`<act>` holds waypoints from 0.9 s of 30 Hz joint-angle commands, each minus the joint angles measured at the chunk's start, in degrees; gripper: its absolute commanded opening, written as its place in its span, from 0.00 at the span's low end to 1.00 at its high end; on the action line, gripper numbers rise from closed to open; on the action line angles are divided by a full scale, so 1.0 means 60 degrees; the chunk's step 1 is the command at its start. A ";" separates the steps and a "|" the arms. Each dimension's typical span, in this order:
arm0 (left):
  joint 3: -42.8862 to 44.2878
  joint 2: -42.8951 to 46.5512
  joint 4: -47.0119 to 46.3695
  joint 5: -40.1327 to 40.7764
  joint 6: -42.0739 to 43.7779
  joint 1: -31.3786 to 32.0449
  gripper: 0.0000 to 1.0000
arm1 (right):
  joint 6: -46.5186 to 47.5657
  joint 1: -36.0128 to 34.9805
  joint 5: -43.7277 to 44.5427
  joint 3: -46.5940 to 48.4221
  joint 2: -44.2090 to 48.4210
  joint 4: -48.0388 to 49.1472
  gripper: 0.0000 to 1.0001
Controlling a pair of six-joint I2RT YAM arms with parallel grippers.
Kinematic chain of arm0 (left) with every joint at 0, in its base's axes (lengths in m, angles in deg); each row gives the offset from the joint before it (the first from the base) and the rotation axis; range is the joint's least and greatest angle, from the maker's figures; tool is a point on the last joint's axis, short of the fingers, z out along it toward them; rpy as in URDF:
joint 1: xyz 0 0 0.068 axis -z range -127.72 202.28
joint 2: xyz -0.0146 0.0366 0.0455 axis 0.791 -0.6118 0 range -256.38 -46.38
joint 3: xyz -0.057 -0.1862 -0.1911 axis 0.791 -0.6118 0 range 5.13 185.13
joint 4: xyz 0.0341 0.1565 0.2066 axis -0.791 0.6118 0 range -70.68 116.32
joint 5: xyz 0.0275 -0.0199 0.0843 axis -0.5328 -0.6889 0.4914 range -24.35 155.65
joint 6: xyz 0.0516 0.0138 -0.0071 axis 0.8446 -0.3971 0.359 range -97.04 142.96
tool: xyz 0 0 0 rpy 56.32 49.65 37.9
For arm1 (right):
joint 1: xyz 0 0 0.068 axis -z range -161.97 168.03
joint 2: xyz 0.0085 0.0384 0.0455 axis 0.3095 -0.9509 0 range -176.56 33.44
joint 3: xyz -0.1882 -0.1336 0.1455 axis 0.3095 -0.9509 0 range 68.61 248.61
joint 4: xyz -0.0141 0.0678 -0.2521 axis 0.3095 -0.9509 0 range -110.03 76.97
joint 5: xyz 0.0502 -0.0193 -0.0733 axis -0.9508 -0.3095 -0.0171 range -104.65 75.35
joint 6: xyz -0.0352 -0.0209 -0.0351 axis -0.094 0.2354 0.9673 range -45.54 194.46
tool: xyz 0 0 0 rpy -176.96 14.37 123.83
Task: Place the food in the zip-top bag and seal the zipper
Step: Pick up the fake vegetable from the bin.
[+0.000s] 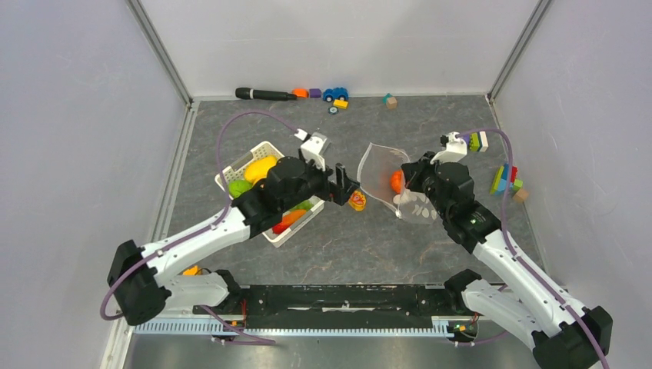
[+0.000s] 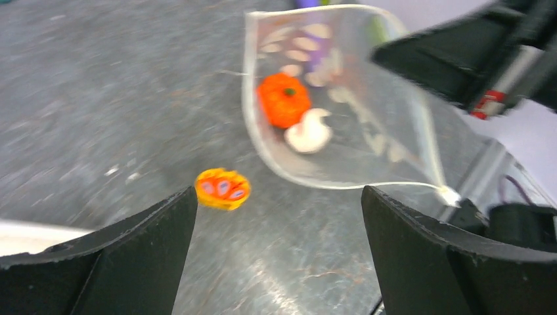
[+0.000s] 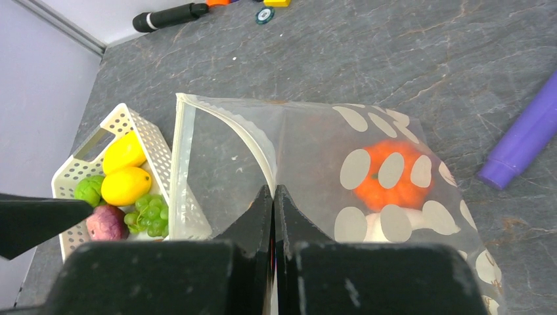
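My right gripper is shut on the upper rim of the zip-top bag, by the zipper, and holds its mouth open towards the left. An orange pumpkin and white garlic lie inside the bag. A small orange-and-yellow food piece lies on the table just outside the mouth. My left gripper hangs open and empty above the table in front of the bag. More food sits in the white basket: yellow mango, green pepper, purple onion, grapes.
The basket stands left of centre, partly under my left arm. A black microphone and toy blocks lie along the back wall. More blocks sit at the right, beside my right arm's purple cable.
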 commanded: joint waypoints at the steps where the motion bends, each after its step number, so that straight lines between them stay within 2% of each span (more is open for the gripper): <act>1: -0.0078 0.0661 0.2229 0.3632 -0.0721 -0.0036 1.00 | 0.0223 -0.0015 0.0479 0.0300 -0.0008 0.0363 0.00; 5: 0.0574 0.0426 0.4536 0.6818 -0.1764 -0.0271 1.00 | 0.0258 -0.0016 0.0654 0.0301 0.0003 0.0362 0.00; 7: 0.1064 0.0107 0.5799 0.7385 -0.2387 -0.0652 1.00 | 0.0266 -0.0009 0.0663 0.0301 -0.0007 0.0348 0.00; 11: 0.1020 -0.0034 0.6472 0.6652 -0.3172 -0.1681 1.00 | 0.0298 -0.0009 0.0793 0.0272 0.0035 0.0355 0.00; 14: 0.0832 0.0039 0.6883 0.6607 -0.3566 -0.2240 1.00 | 0.0287 -0.0011 0.0896 0.0272 0.0031 0.0347 0.00; 18: 0.0640 0.0124 0.7047 0.6298 -0.3481 -0.3037 1.00 | 0.0265 -0.0016 0.0765 0.0268 0.0022 0.0347 0.00; 27: 0.0360 -0.0217 0.7084 0.5951 -0.3247 -0.3625 1.00 | 0.0243 -0.0016 0.0579 0.0301 -0.0212 0.0380 0.00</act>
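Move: The red onion in the bin lies about 27 cm to the left of the open left hand, some 4 cm ahead and roughly 20 cm below. Counted from the onion, the yellow lemon is 7 cm farther out, the green cabbage 7 cm out and 7 cm left, the grapes 11 cm right and 2 cm out, the red mango 10 cm right and 4 cm nearer. From the right hand the onion is about 43 cm left, 2 cm back and 19 cm lower. While the closed right fingers keep their pinch on the bag's rim, easing about 1 cm right, the empty left hand swings fast to the left, away from the bag's mouth and in over the bin towards the red onion. It travels some 25 cm, sinking about 10 cm, turns roughly 60 degrees counter-clockwise and tips its fingers down, still wide open, slowing at the end. ##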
